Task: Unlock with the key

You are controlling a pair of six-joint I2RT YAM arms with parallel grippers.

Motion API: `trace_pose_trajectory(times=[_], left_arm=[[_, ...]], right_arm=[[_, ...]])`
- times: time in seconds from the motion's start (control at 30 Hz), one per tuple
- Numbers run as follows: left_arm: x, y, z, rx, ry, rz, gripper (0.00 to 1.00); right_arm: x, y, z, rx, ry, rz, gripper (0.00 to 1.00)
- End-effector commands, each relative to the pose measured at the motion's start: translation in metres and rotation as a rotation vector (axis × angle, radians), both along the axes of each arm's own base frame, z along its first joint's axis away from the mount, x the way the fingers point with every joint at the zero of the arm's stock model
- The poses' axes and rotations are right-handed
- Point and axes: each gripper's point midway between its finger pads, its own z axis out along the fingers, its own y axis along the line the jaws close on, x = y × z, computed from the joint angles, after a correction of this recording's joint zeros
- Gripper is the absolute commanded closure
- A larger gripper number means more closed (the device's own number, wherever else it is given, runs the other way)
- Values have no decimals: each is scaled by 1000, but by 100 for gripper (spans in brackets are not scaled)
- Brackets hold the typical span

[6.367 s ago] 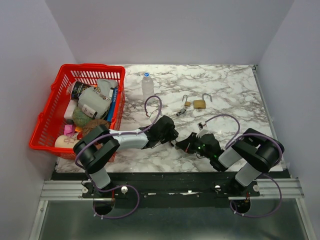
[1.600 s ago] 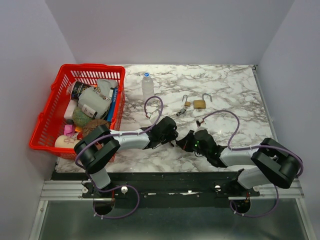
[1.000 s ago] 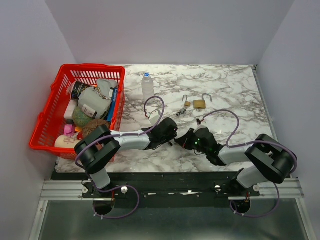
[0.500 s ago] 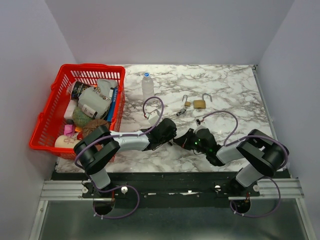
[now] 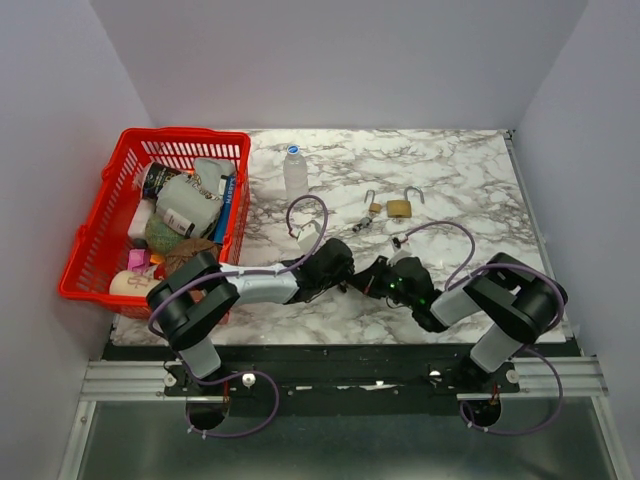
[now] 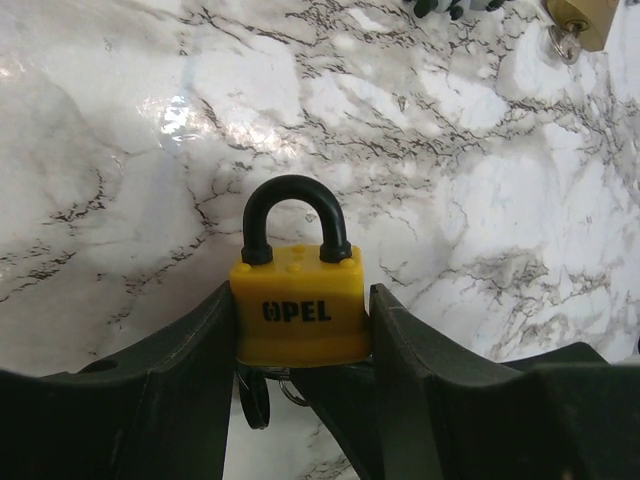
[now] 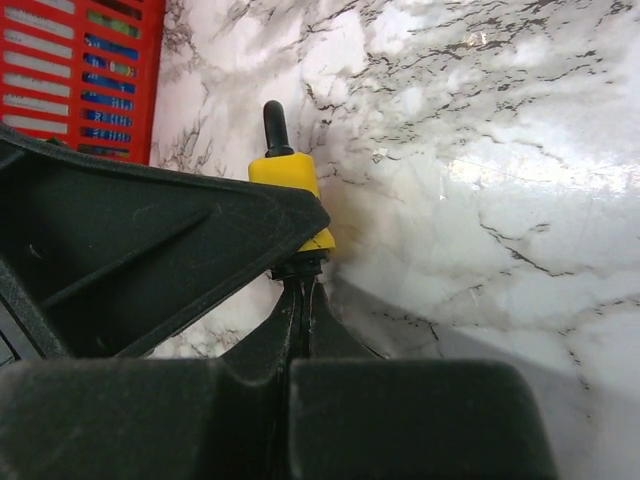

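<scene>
A yellow padlock [image 6: 298, 325] with a black shackle [image 6: 290, 195], closed, stands upright between the fingers of my left gripper [image 6: 301, 296], which is shut on its body just above the marble. From the padlock's underside a black key [image 7: 300, 266] sticks out, and my right gripper [image 7: 301, 290] is shut on it. A dark key ring [image 6: 255, 405] hangs beside it. In the top view my left gripper [image 5: 345, 277] and right gripper [image 5: 368, 282] meet tip to tip near the table's front middle and hide the lock.
A red basket [image 5: 100, 215] full of items stands at the left. Further back stand a water bottle [image 5: 295, 172], an open brass padlock [image 5: 399, 207], a smaller open padlock [image 5: 373, 204] and loose keys [image 5: 362, 224].
My right arm's elbow has swung in towards the left while its gripper stays at the padlock. The left arm has held still with the padlock.
</scene>
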Motion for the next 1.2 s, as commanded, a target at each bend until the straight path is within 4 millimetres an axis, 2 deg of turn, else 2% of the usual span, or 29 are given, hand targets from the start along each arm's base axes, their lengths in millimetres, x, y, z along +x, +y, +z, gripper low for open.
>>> trace_pose_trajectory(times=[0.0,0.13,0.23,0.3,0.5,0.57,0.77,0.83,0.87,0.9,0.93,0.97,1.0,1.03,1.07,1.1,1.13,1.17], left_arm=[[-90,-26,0,-70,137,-307,100],[-83,-27,27,-136,9,-324,100],[-82,-31,47,-175,-76,-360,100],[-81,-35,64,-218,-134,-384,100],[-86,-39,98,-302,-273,-457,100],[-89,-39,110,-327,-314,-481,100],[-101,-38,131,-366,-412,-576,100],[-103,-37,129,-327,-412,-611,100],[-98,-35,128,-304,-401,-610,100],[-97,-29,115,-250,-352,-619,100],[-90,-30,122,-233,-360,-620,100],[-84,-27,119,-222,-335,-623,100],[-81,-25,117,-214,-323,-621,100],[-78,-22,117,-216,-317,-617,100],[-75,-20,118,-220,-314,-616,100],[-68,-16,117,-210,-316,-601,100],[-64,-15,119,-206,-322,-599,100],[-62,-14,121,-196,-330,-599,100]], right_arm=[[70,-38,88,178,-283,-296,99],[62,-45,111,234,-299,-294,99],[59,-50,118,249,-289,-307,99],[57,-55,133,281,-304,-319,99],[49,-66,163,349,-334,-347,99],[47,-70,167,364,-332,-354,99],[42,-67,185,353,-369,-317,99],[39,-61,182,280,-396,-260,99],[37,-60,188,266,-419,-238,99],[32,-57,187,245,-427,-204,97],[31,-58,176,181,-426,-184,94],[25,-60,182,176,-449,-173,89],[21,-62,176,146,-448,-161,78],[16,-63,167,92,-445,-134,72],[9,-62,166,75,-455,-97,66],[2,-64,176,79,-489,-80,56],[-5,-64,163,27,-469,-34,53],[-11,-64,164,14,-478,-8,50]])
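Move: The yellow padlock sits between the left fingertips, about 1 cm ahead of the hand point, its shackle still down. From the right hand, which is shut on the key in the padlock's bottom, the padlock lies roughly 2 cm ahead and 3 cm to the left at about the same height. From the left hand, lying on the table some 4 cm lower, are the figurine keychain about 17 cm ahead and 3 cm right, the small brass padlock 20 cm ahead and 6 cm right, and the large brass padlock 20 cm ahead and 12 cm right. Both hands rise together with the yellow padlock and key between them, about 15 cm up and away from the table, easing a few centimetres back, while the left hand keeps its grip on the padlock body and swings its fingertips up by some 30 degrees, later turning clockwise as well. Near the top the right fingers open about halfway, letting go of the key, and the right hand edges rightward away from the padlock, its tips having lifted as well. ##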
